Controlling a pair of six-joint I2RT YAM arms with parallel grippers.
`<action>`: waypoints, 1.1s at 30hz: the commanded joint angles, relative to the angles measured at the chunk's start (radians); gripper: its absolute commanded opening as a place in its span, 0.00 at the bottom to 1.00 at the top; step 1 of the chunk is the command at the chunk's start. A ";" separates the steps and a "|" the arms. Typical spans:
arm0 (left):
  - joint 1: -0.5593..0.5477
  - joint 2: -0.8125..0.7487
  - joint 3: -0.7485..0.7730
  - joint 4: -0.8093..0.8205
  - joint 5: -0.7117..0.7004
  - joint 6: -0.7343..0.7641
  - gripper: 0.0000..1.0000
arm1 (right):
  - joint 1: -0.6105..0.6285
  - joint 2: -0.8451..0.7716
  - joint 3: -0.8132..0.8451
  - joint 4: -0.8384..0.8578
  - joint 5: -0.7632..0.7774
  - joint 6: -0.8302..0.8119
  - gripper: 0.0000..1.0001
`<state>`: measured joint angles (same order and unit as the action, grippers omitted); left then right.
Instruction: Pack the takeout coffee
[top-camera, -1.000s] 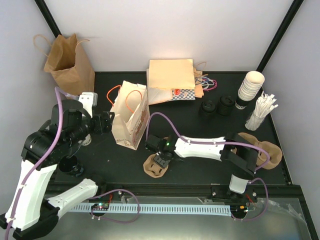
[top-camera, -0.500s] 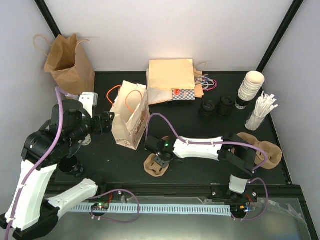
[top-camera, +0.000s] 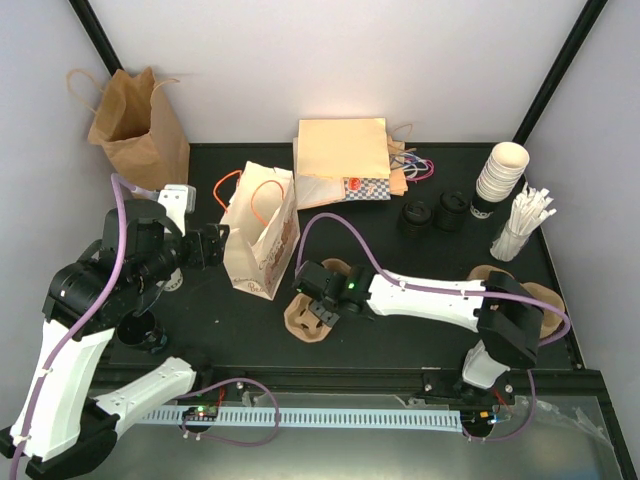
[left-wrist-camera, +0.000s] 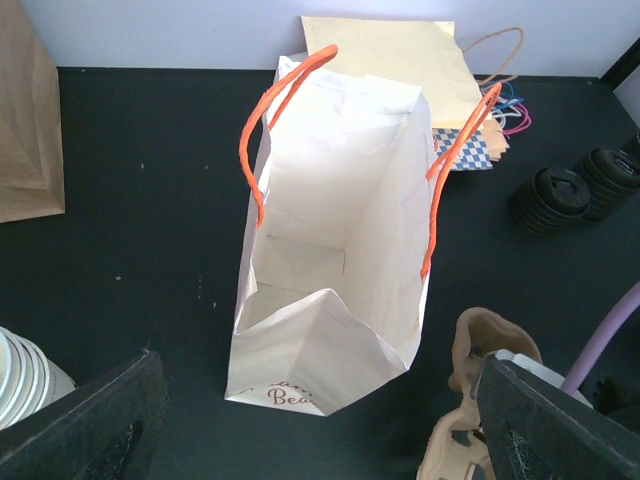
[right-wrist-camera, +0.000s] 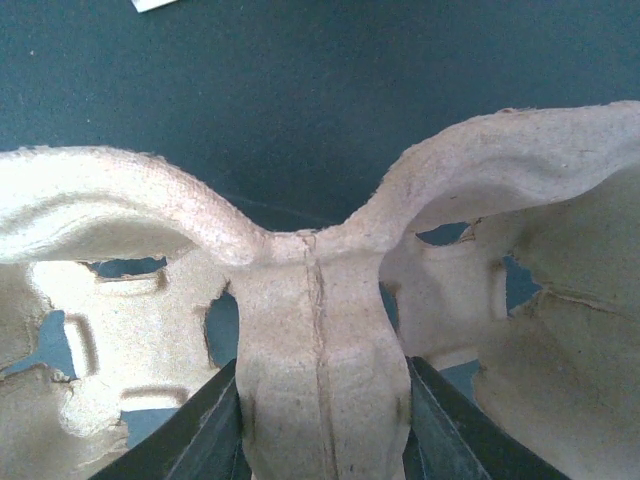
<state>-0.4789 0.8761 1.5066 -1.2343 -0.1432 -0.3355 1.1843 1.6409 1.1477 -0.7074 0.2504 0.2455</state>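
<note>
From above only a round black lid shows of the takeout coffee (top-camera: 142, 336), which stands by my left arm's lower link. A white paper bag with orange handles (top-camera: 260, 238) (left-wrist-camera: 330, 250) stands with its mouth open and nothing visible inside. My left gripper (top-camera: 208, 246) (left-wrist-camera: 322, 420) is open just left of the bag and holds nothing. My right gripper (top-camera: 318, 300) (right-wrist-camera: 325, 400) is shut on the middle ridge of a brown pulp cup carrier (top-camera: 306, 326) (right-wrist-camera: 320, 330) (left-wrist-camera: 470, 400), right of the bag's foot.
A brown paper bag (top-camera: 135, 125) stands at the back left. Flat bags (top-camera: 345, 160) lie at the back centre. Loose black lids (top-camera: 430, 214), stacked cream cups (top-camera: 500, 175), a cup of stirrers (top-camera: 520, 225) and more carriers (top-camera: 535, 300) are at the right.
My right gripper has closed on the carrier's ridge. The carrier has been lifted a little, and the right arm's elbow has swung outward. The left arm has not moved.
</note>
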 joint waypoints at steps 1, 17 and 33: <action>0.005 -0.009 0.021 -0.023 -0.005 0.012 0.88 | 0.000 -0.052 -0.006 -0.009 0.061 0.005 0.40; 0.119 0.062 0.093 -0.078 -0.046 0.050 0.91 | -0.185 -0.359 -0.164 0.045 0.000 -0.018 0.41; 0.206 0.268 0.085 0.024 0.060 0.117 0.89 | -0.266 -0.546 -0.109 0.046 -0.112 -0.045 0.44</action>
<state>-0.2974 1.0985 1.5799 -1.2629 -0.1272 -0.2520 0.9230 1.1332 0.9878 -0.6735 0.1719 0.2153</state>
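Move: The white paper bag stands open about 13 cm ahead of the left gripper, 6 cm to its right and with its middle some 25 cm below. Left of it, the white cup stack is roughly 4 cm ahead and 11 cm left of that gripper, and the brown bag some 26 cm ahead and 12 cm left. From the right gripper, already holding the cup carrier, the white bag lies about 13 cm ahead and 11 cm left, while two black cups stand some 21 cm ahead and 23 cm right. Keep the right fingers pinched on the carrier's middle rib and raise it about 11 cm while swinging some 8 cm right, away from the white bag, and a little forward; roll the hand's left side up about 20 degrees. Shortly after, bring the open left gripper slightly left, then forward and down towards the white bag, about 5 cm forward, tipping its fingers down. ##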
